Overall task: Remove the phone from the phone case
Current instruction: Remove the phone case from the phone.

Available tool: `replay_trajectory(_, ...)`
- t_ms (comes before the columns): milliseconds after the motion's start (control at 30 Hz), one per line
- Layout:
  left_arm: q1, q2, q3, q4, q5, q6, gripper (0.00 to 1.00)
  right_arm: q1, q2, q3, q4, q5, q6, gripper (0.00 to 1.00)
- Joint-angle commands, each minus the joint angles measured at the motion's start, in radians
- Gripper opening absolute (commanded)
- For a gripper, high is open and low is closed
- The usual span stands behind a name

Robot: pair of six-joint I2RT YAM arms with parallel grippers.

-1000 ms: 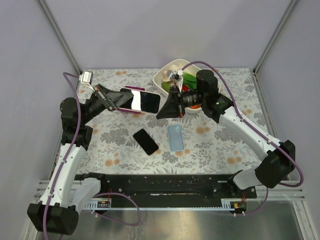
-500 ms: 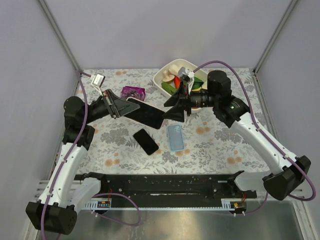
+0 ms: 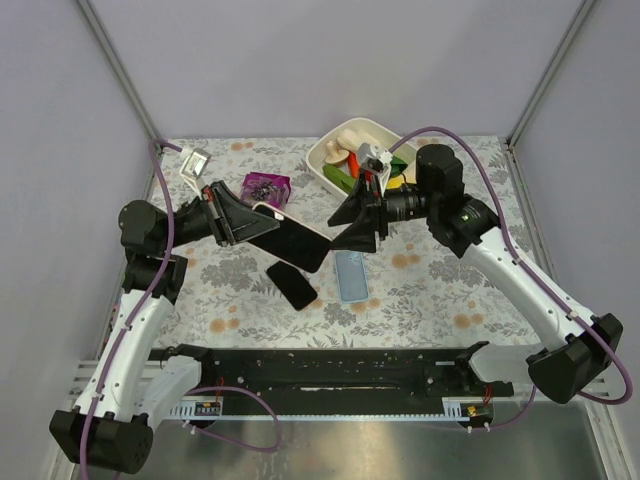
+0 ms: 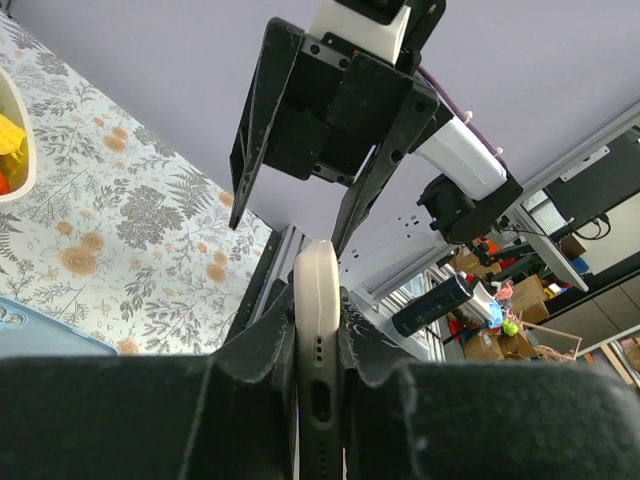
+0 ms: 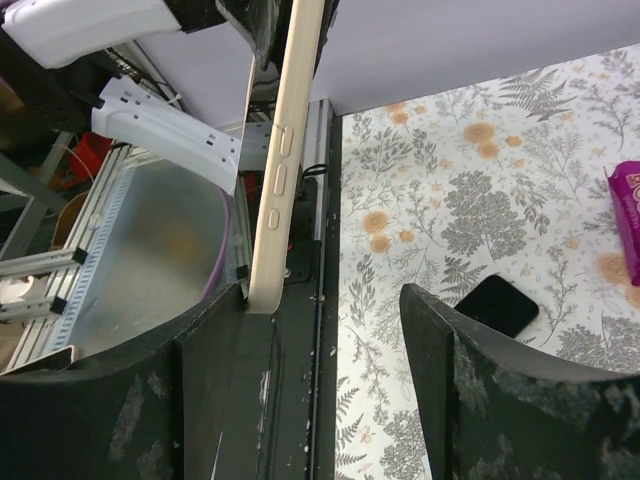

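Observation:
A phone with a dark screen sits in a cream phone case point(image 3: 292, 240), held in the air over the table's middle. My left gripper point(image 3: 236, 216) is shut on its near end; in the left wrist view the case's edge point(image 4: 318, 300) is pinched between both pads. My right gripper point(image 3: 350, 224) stands open facing the phone's far end. In the right wrist view the case point(image 5: 285, 150) runs along the tip of one finger point(image 5: 215, 330), and nothing lies between the jaws.
A bare black phone point(image 3: 291, 284) and a light blue case point(image 3: 350, 275) lie on the flowered cloth below the grippers. A purple packet point(image 3: 265, 186) lies behind the left gripper. A white tray point(image 3: 330, 152) of coloured toys stands at the back.
My right gripper opened and drew back to the right. The left arm swung the cased phone down and to the right, over the black phone.

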Motion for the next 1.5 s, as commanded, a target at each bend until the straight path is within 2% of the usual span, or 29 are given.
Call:
replay_trajectory(0,-0.002,-0.016,0.041,0.141,0.007,-0.046,0.0,-0.005,-0.023,-0.042,0.026,-0.057,-0.011,0.7)
replay_trajectory(67,-0.002,-0.017,0.037,0.127,0.007,-0.033,0.0,-0.005,-0.021,-0.05,0.047,-0.066,0.004,0.66)
replay_trajectory(167,-0.003,-0.02,0.025,0.121,0.003,-0.026,0.0,-0.003,-0.016,-0.065,0.128,-0.077,0.057,0.47)
replay_trajectory(200,-0.005,-0.019,0.021,0.119,0.004,-0.021,0.0,-0.005,-0.012,-0.073,0.168,-0.077,0.084,0.37)
replay_trajectory(233,-0.008,-0.019,0.023,0.11,0.004,-0.014,0.0,-0.005,-0.012,-0.078,0.182,-0.073,0.096,0.34)
replay_trajectory(300,-0.009,-0.019,0.023,0.095,0.006,0.002,0.0,-0.003,0.0,-0.07,0.199,-0.071,0.117,0.38)
replay_trajectory(367,-0.013,-0.02,0.029,0.076,0.006,0.02,0.0,-0.003,0.004,-0.067,0.193,-0.063,0.125,0.55)
replay_trajectory(400,-0.011,-0.02,0.031,0.066,0.006,0.029,0.0,-0.003,0.005,-0.067,0.193,-0.057,0.128,0.59)
replay_trajectory(500,-0.019,-0.017,0.035,0.043,0.003,0.054,0.0,-0.005,0.011,-0.058,0.193,-0.051,0.139,0.62)
replay_trajectory(600,-0.022,-0.016,0.037,0.039,0.003,0.059,0.0,-0.003,0.02,-0.053,0.193,-0.048,0.148,0.59)
replay_trajectory(700,-0.023,-0.017,0.04,0.035,0.004,0.062,0.0,-0.003,0.023,-0.056,0.193,-0.042,0.15,0.47)
replay_trajectory(733,-0.023,-0.019,0.038,0.033,0.006,0.063,0.0,-0.003,0.026,-0.055,0.193,-0.034,0.15,0.39)
replay_trajectory(800,-0.023,-0.02,0.038,0.017,0.006,0.082,0.0,-0.003,0.025,-0.053,0.195,-0.022,0.154,0.09)
replay_trajectory(833,-0.026,-0.02,0.04,0.006,0.007,0.089,0.0,-0.005,0.025,-0.053,0.199,-0.031,0.162,0.0)
replay_trajectory(900,-0.026,-0.02,0.038,-0.003,0.013,0.108,0.0,-0.002,0.016,-0.058,0.227,-0.069,0.197,0.0)
replay_trajectory(1033,-0.032,-0.01,0.049,0.004,0.096,0.19,0.0,0.006,-0.003,-0.077,0.407,-0.178,0.343,0.0)
replay_trajectory(1133,-0.06,-0.002,0.063,-0.127,0.17,0.373,0.0,0.027,-0.015,-0.093,0.515,-0.244,0.436,0.0)
replay_trajectory(1200,-0.075,-0.003,0.046,-0.145,0.19,0.421,0.0,0.041,-0.009,-0.107,0.607,-0.279,0.516,0.0)
replay_trajectory(1300,-0.085,-0.005,0.043,-0.151,0.219,0.457,0.0,0.055,0.016,-0.163,0.992,-0.319,0.816,0.0)
replay_trajectory(1367,-0.091,-0.003,0.038,-0.158,0.231,0.471,0.0,0.064,0.046,-0.16,1.186,-0.347,0.971,0.0)
replay_trajectory(1467,-0.091,-0.009,0.04,-0.212,0.233,0.516,0.0,0.081,0.069,-0.142,1.254,-0.364,1.036,0.0)
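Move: The phone case, phone inside and already held by the left fingers, has its middle about 4 cm right and 4 cm back of the left hand, nearly level; from the open right hand it lies about 10 cm left and 3 cm back. Its nearest corner sits between the right fingertips, about 2 cm back and 1 cm left of that hand. From the right hand, far below (about 37 cm), the black phone lies some 12 cm left and 5 cm ahead, the blue case about 5 cm right and 8 cm ahead. The right fingers shut on the near corner of the held phone case, after shifting a centimetre or so back and down and narrowing and reopening once. With that corner pinched, the hand draws back towards the base, about 5 cm in all, turning some 20 degrees counter-clockwise. The left hand keeps its grip on the other end and late on follows about 3 cm back, rolling about 15 degrees around its fingers. ##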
